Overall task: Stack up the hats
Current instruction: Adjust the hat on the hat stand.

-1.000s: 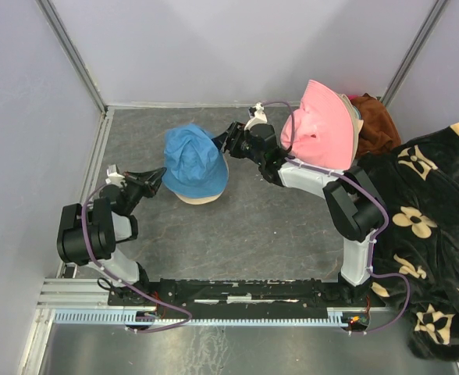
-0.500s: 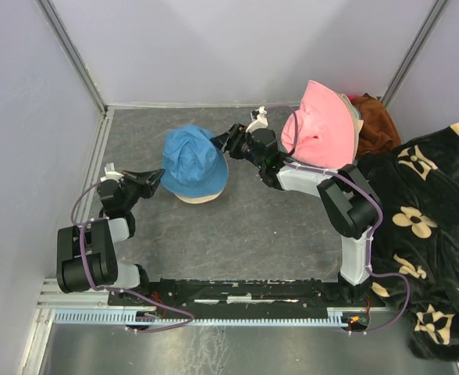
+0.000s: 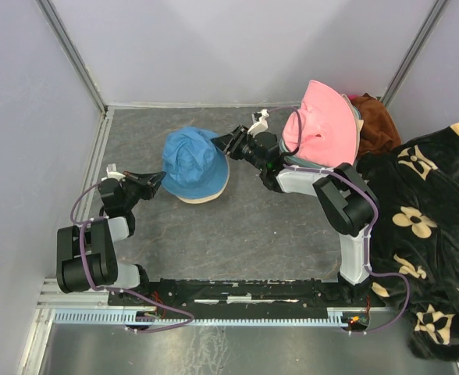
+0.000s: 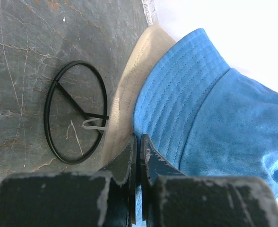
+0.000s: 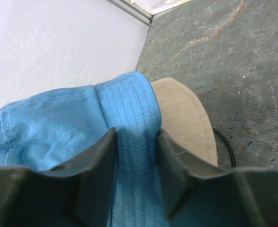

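Observation:
A blue hat (image 3: 192, 156) sits on top of a beige hat (image 3: 206, 196) at the middle of the floor. My left gripper (image 3: 159, 179) is at its left edge. In the left wrist view its jaws (image 4: 138, 138) are shut where blue brim (image 4: 177, 94) meets beige brim (image 4: 129, 85), with a sliver of blue between them. My right gripper (image 3: 228, 142) is at the hat's right edge, open, its fingers (image 5: 135, 137) standing either side of a fold of blue brim (image 5: 129, 104). A pink hat (image 3: 323, 125) leans at the back right.
A rust-brown cloth (image 3: 374, 121) lies behind the pink hat. A black blanket with beige flowers (image 3: 425, 219) fills the right side. A black wire ring (image 4: 75, 112) lies on the floor beside the beige brim. Walls close off the left and back.
The right jaws have narrowed around the blue brim, and that gripper barely moved. The left arm's elbow drew back while its gripper stayed at the hat's edge.

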`<state>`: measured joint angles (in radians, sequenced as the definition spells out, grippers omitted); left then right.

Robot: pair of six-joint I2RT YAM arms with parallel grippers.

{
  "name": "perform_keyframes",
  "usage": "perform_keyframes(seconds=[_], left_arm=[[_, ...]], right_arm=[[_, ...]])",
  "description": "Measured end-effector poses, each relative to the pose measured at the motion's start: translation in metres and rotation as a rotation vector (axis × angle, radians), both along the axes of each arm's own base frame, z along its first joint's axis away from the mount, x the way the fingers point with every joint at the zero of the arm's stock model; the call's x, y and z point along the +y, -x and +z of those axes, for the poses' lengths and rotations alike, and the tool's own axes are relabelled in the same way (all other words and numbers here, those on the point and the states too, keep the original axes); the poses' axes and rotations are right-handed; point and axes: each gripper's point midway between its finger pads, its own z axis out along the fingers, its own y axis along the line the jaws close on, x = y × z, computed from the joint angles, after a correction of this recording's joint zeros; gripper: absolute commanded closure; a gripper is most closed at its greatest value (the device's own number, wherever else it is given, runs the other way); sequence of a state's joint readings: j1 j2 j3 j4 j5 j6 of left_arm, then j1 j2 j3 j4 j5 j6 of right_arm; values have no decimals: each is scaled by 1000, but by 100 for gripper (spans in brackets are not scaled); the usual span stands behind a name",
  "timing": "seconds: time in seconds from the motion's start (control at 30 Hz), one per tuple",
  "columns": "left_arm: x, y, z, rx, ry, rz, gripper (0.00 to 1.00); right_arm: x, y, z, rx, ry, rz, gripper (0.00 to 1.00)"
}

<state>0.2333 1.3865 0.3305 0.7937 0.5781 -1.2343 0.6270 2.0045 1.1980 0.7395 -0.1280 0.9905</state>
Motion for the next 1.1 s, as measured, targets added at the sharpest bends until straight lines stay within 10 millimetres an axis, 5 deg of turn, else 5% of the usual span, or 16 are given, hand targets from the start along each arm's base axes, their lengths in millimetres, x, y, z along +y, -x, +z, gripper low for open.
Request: perform_keyframes(seconds=[0.17,0.4,1.1], left_arm=[[0,0,-2,13,0,1,97],[2,1,0,8,-24,5,97],[-2,-5,-8,37,-177,11,97]], right_arm=[[3,1,10,-15,-43,10,85],[-1,-1,5,1,-11,-15,98],[1,-1,-23,65,170,-74,95]])
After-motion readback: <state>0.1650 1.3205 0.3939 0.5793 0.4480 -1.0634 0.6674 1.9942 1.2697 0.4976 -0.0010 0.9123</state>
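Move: The blue hat's middle is about 8 cm right of the left hand, 3 cm ahead and slightly higher; from the right hand it is some 6 cm left, 6 cm back and a little lower. The beige hat sits under it, roughly 5 cm left, 7 cm back and 5 cm below the right hand. The pink hat lies about 27 cm to the right hand's right and 3 cm ahead. Right fingers close on the blue brim, then sink about 3 cm; the left keeps its pinch, rolling 10 degrees. ##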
